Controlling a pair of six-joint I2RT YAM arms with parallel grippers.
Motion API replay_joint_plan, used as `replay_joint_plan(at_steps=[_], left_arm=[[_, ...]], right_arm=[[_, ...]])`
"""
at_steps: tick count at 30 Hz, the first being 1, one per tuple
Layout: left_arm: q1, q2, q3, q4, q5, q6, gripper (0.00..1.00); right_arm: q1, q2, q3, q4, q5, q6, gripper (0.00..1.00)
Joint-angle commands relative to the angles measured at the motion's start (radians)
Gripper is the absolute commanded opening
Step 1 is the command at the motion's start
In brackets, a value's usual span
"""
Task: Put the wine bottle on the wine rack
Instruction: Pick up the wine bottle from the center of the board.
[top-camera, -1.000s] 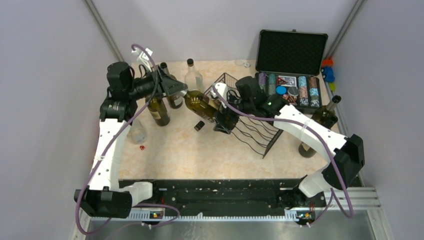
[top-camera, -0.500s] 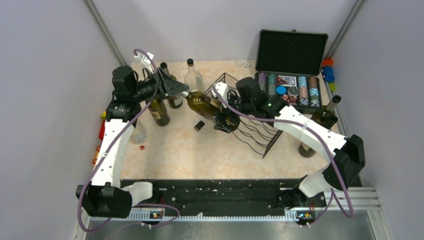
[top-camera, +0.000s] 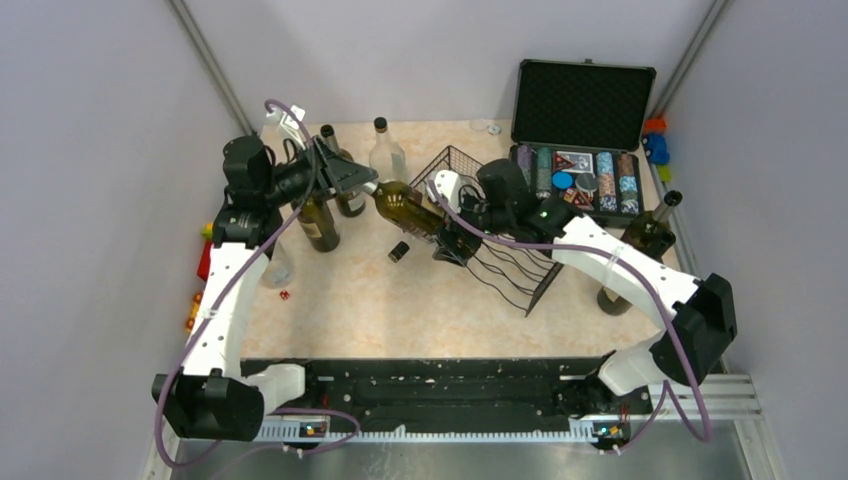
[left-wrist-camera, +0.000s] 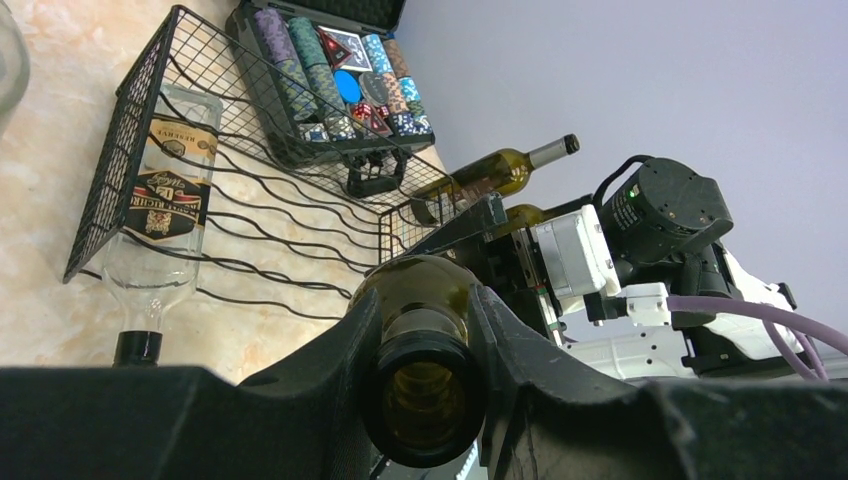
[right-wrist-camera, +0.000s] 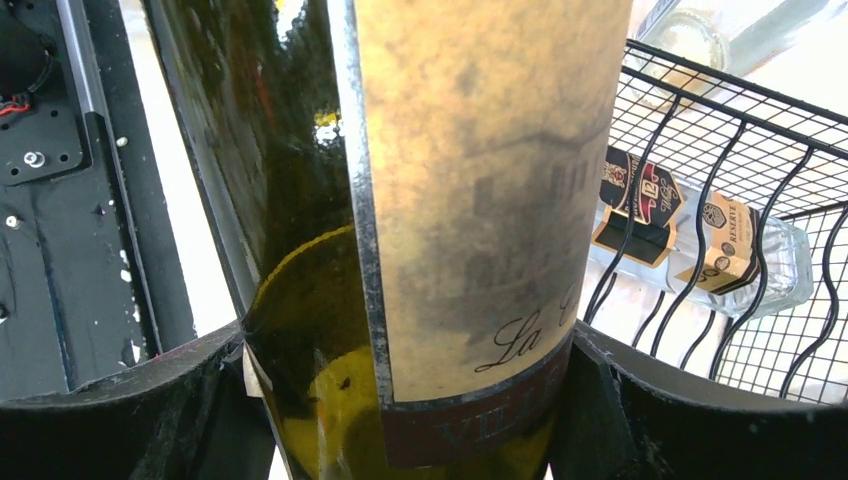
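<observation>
The wine bottle (top-camera: 405, 207), dark green with a tan label, hangs tilted above the table, just left of the wine rack (top-camera: 510, 265). My left gripper (top-camera: 368, 186) is shut on its neck; in the left wrist view the open mouth (left-wrist-camera: 425, 385) faces the camera between the fingers. My right gripper (top-camera: 450, 238) is shut on the bottle's wide body near the base, and both fingers press the glass (right-wrist-camera: 480, 200) in the right wrist view. The black wire rack (left-wrist-camera: 260, 200) holds one clear bottle (left-wrist-camera: 165, 205) lying in a cradle, also seen as the clear bottle (right-wrist-camera: 700, 235).
Dark bottles (top-camera: 318, 215) and a clear one (top-camera: 387, 155) stand at the back left. An open black case (top-camera: 580, 100) of poker chips sits behind the rack. Two more wine bottles stand at the right edge. A small black cap (top-camera: 398, 251) lies on the table.
My right gripper's jaws have closed in onto the bottle's body. The left arm and the bottle have shifted slightly toward the rack.
</observation>
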Motion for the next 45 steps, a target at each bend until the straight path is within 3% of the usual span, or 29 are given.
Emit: replay_joint_plan(at_steps=[1,3,5,15,22,28,31,34,38,45], left_arm=[[0.002,-0.057,-0.005,0.099,0.045,-0.031,0.00],[0.002,-0.054,-0.004,0.076,0.052,0.004,0.02],[0.002,-0.055,-0.001,0.042,0.053,0.053,0.13],[0.002,-0.061,0.040,-0.223,-0.028,0.363,0.67],[0.002,-0.079,0.177,-0.471,-0.141,0.716,0.91],[-0.032,-0.046,0.360,-0.730,-0.179,1.093,0.92],[-0.092,-0.035,0.420,-0.833,-0.231,1.229,0.92],[-0.219,-0.030,0.447,-0.917,-0.339,1.347,0.92],[-0.413,-0.025,0.412,-0.958,-0.538,1.434,0.92],[-0.571,-0.022,0.334,-0.948,-0.613,1.563,0.93]], right_arm=[[-0.019,-0.057,0.016,0.027,0.022,-0.014,0.46],[-0.026,-0.067,0.015,0.023,0.033,-0.023,0.31],[-0.032,-0.085,0.005,0.024,0.047,-0.029,0.00],[-0.086,-0.187,-0.069,-0.017,-0.006,-0.112,0.00],[-0.115,-0.220,-0.093,-0.090,-0.017,-0.203,0.00],[-0.115,-0.200,-0.072,-0.208,-0.109,-0.254,0.00],[-0.115,-0.174,-0.041,-0.270,-0.148,-0.276,0.00],[-0.114,-0.138,-0.012,-0.322,-0.181,-0.293,0.00],[-0.114,-0.097,0.010,-0.360,-0.237,-0.309,0.00],[-0.114,-0.074,0.014,-0.371,-0.322,-0.325,0.00]])
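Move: Both hands already hold the wine bottle; its middle is about 5 cm back, 9 cm right and 5 cm below the left hand at the neck. A standing green bottle is level, some 13 cm left of that hand. From the right hand at the base, the wine rack's middle is roughly 8 cm ahead, 8 cm right and 14 cm below; the label bottle in it is 14 cm ahead, 1 cm left. Left opens off the neck, backing about 9 cm; right carries the bottle 7 cm right, then back and down. ##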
